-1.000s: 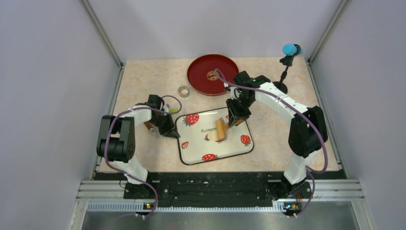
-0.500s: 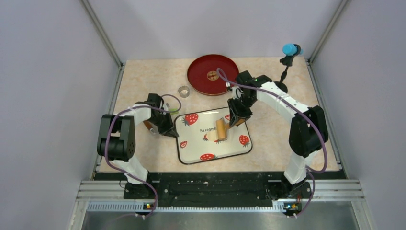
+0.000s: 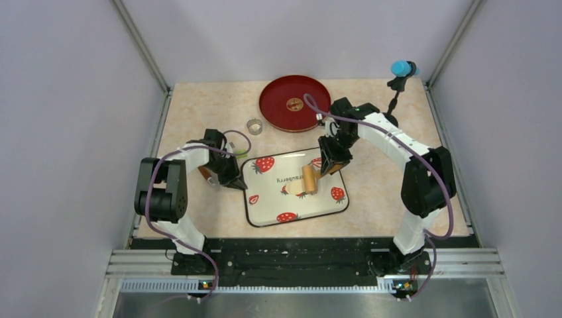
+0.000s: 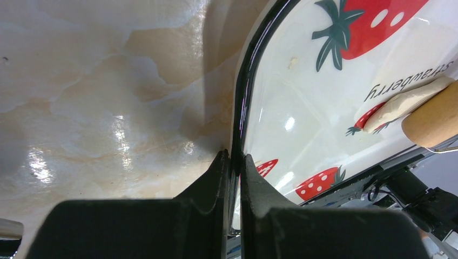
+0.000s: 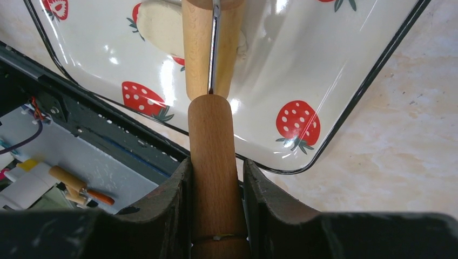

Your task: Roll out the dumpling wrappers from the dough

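The dough (image 5: 162,21) is a pale flattened lump on the strawberry tray (image 3: 329,204), partly under the wooden roller (image 3: 308,179). My right gripper (image 5: 216,164) is shut on the roller's handle (image 5: 213,135), and the roller drum (image 5: 197,48) lies across the dough. My left gripper (image 4: 233,159) is shut on the tray's black left rim (image 4: 244,91). In the left wrist view the dough (image 4: 402,102) peeks out beside the roller (image 4: 432,118). From above, the left gripper (image 3: 237,184) is at the tray's left edge and the right gripper (image 3: 325,165) at its far right. No dumpling wrappers are in view.
A red round plate (image 3: 291,104) sits at the back. A small metal ring (image 3: 254,126) stands left of it. A blue-topped stand (image 3: 399,69) is at the back right corner. Walls close in both sides of the table.
The tray has shifted slightly left at its near corner. The right gripper and roller have edged a little to the right. The left gripper holds the same place.
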### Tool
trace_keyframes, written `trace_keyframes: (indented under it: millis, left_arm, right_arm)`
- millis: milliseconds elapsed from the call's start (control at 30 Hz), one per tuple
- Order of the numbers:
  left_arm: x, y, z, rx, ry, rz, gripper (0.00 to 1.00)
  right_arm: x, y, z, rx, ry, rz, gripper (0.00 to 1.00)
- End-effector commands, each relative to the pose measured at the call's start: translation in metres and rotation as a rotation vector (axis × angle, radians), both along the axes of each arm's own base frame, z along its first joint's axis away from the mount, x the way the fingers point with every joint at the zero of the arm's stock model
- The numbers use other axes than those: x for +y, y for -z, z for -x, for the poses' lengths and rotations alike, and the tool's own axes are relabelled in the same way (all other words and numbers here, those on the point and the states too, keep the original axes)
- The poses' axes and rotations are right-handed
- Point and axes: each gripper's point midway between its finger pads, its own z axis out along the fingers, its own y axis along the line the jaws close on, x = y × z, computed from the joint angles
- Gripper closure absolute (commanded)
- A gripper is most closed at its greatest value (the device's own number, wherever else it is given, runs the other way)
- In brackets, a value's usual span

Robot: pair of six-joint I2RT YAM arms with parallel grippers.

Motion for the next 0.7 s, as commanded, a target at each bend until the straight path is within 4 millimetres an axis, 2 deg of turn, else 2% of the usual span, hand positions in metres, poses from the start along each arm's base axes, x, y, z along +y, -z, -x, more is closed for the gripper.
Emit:
trace_keyframes:
  millis: [0, 333, 467, 667]
  left_arm:
    - [0.067, 0.021, 0.01, 0.052, -0.034, -0.288, 1.0]
    - [0.065, 0.018, 0.009, 0.041, -0.025, -0.276, 1.0]
    - [0.063, 0.017, 0.008, 0.034, -0.02, -0.261, 1.0]
    - [0.054, 0.013, 0.007, 0.024, -0.005, -0.212, 1.0]
  right_arm:
    - [-0.105, 0.041, 0.007, 0.034, 0.017, 0.491, 1.0]
    - [-0.107, 0.035, 0.005, 0.021, 0.029, 0.494, 1.0]
    - [-0.102, 0.032, 0.001, 0.013, 0.026, 0.465, 1.0]
    - [-0.085, 0.009, -0.017, -0.079, 0.022, 0.373, 1.0]
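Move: The tray's right rim, where the held roller is being taken, lies about 3 cm right of the right hand, 3 cm ahead and 10 cm below. The barrel sits 5 cm left and 3 cm ahead, 8 cm down, on the right end of the dough, whose middle is 8 cm left and 1 cm ahead. From the left hand, still pinching the left rim, the right rim is 26 cm right and 2 cm ahead. The right hand draws the held roller about 5 cm right off the dough, towards the tray's right rim. ##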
